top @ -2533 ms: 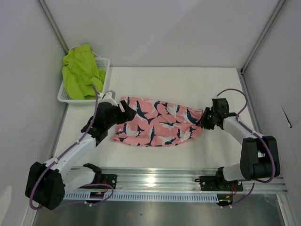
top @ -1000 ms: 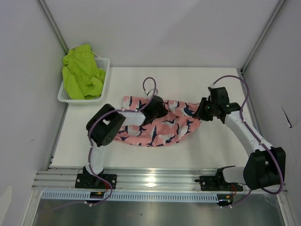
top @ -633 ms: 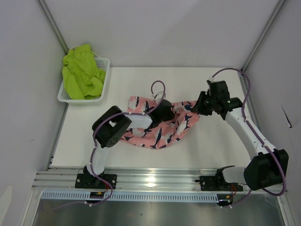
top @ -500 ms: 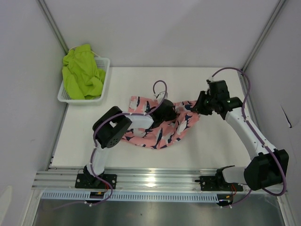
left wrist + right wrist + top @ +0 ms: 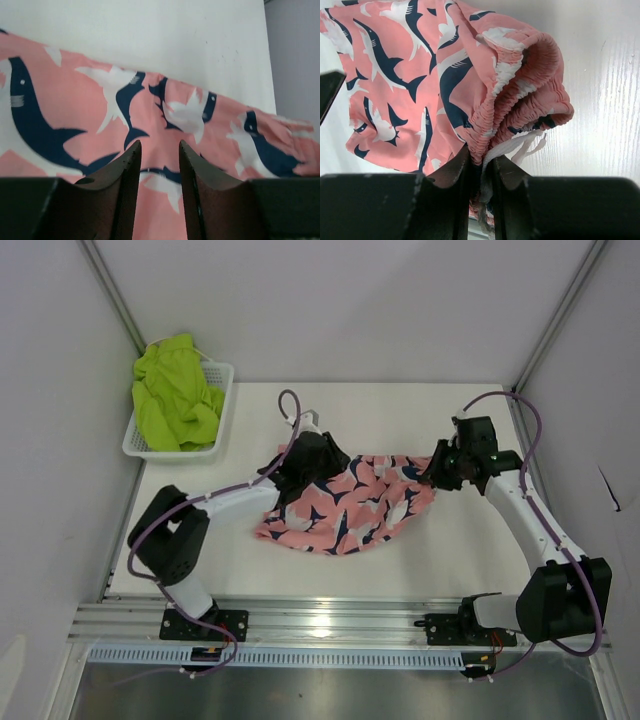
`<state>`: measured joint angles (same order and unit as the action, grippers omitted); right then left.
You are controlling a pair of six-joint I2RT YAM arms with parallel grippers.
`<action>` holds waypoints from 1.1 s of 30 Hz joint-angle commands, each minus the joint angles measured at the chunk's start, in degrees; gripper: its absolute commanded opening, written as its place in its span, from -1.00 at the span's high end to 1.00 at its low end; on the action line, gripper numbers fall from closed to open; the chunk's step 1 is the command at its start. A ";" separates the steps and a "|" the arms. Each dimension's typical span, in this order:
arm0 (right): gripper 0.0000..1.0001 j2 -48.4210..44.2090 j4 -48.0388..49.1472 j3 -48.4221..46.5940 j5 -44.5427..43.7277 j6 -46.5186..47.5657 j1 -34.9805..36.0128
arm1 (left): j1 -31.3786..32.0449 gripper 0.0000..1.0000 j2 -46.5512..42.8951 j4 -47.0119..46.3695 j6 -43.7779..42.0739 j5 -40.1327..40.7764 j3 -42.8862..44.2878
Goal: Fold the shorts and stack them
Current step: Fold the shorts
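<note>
The pink shark-print shorts (image 5: 350, 508) lie bunched and folded over on the white table (image 5: 400, 420). My left gripper (image 5: 322, 470) hovers over their left end, partly open. In the left wrist view its fingers (image 5: 127, 170) stand apart with only pink fabric (image 5: 90, 105) below them. My right gripper (image 5: 438, 472) is shut on the right end. The right wrist view shows that gripper (image 5: 482, 162) pinching the gathered waistband (image 5: 520, 85) and a white drawstring (image 5: 520, 145). The lime green shorts (image 5: 175, 395) sit heaped in the white basket (image 5: 222, 415).
The basket stands at the table's back left corner beside the left wall. Metal frame posts run up at the back left and back right. A rail (image 5: 330, 620) with both arm bases lines the near edge.
The left gripper has closed partway and moved to the right. The shorts now lie folded over. The right gripper has risen, still gripping.
</note>
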<state>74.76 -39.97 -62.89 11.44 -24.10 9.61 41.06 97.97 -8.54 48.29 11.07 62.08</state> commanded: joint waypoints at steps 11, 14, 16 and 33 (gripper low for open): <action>1.00 0.21 4.02 1.72 1.56 0.72 -0.90 | 7.37 0.74 -10.53 -5.52 1.80 -4.39 -19.46; 1.00 0.47 4.46 2.25 1.65 0.63 -0.90 | 8.60 0.84 -9.12 -6.31 1.89 -4.65 -19.89; 1.00 0.82 4.72 2.60 1.57 0.63 -0.90 | 9.83 0.87 -8.50 -7.89 2.24 -4.83 -20.33; 1.00 1.88 4.63 0.76 2.53 0.19 -1.34 | 18.00 1.00 -1.47 -8.07 2.86 -2.37 -17.88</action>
<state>76.34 -36.93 -59.88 12.80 -23.75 8.51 58.06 96.01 -14.92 50.06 7.33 42.76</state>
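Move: The left hand, empty and part open, hangs some 12 cm above the shorts near their far side; the near edge it goes for lies about 17 cm back and 4 cm to its right, 12 cm lower. Of its neighbours, the gathered waistband is roughly 17 cm to its right, 6 cm back and about level, and the shorts' far left corner 15 cm left, 8 cm ahead, down on the table. From the right hand, that near edge is about 11 cm back, 14 cm left and 14 cm below. The left hand draws back some 16 cm and sinks about 10 cm across the shorts to their near edge, easing off briefly partway before drifting a few centimetres right, while its fingers shut completely and it swings some 20 degrees clockwise, tipping down slightly; it ends low over the cloth beside the hem, and whether the tips touch can't be made out. The right hand keeps its pinch on the gathered waistband and lowers it about 2 cm, otherwise staying in place. ##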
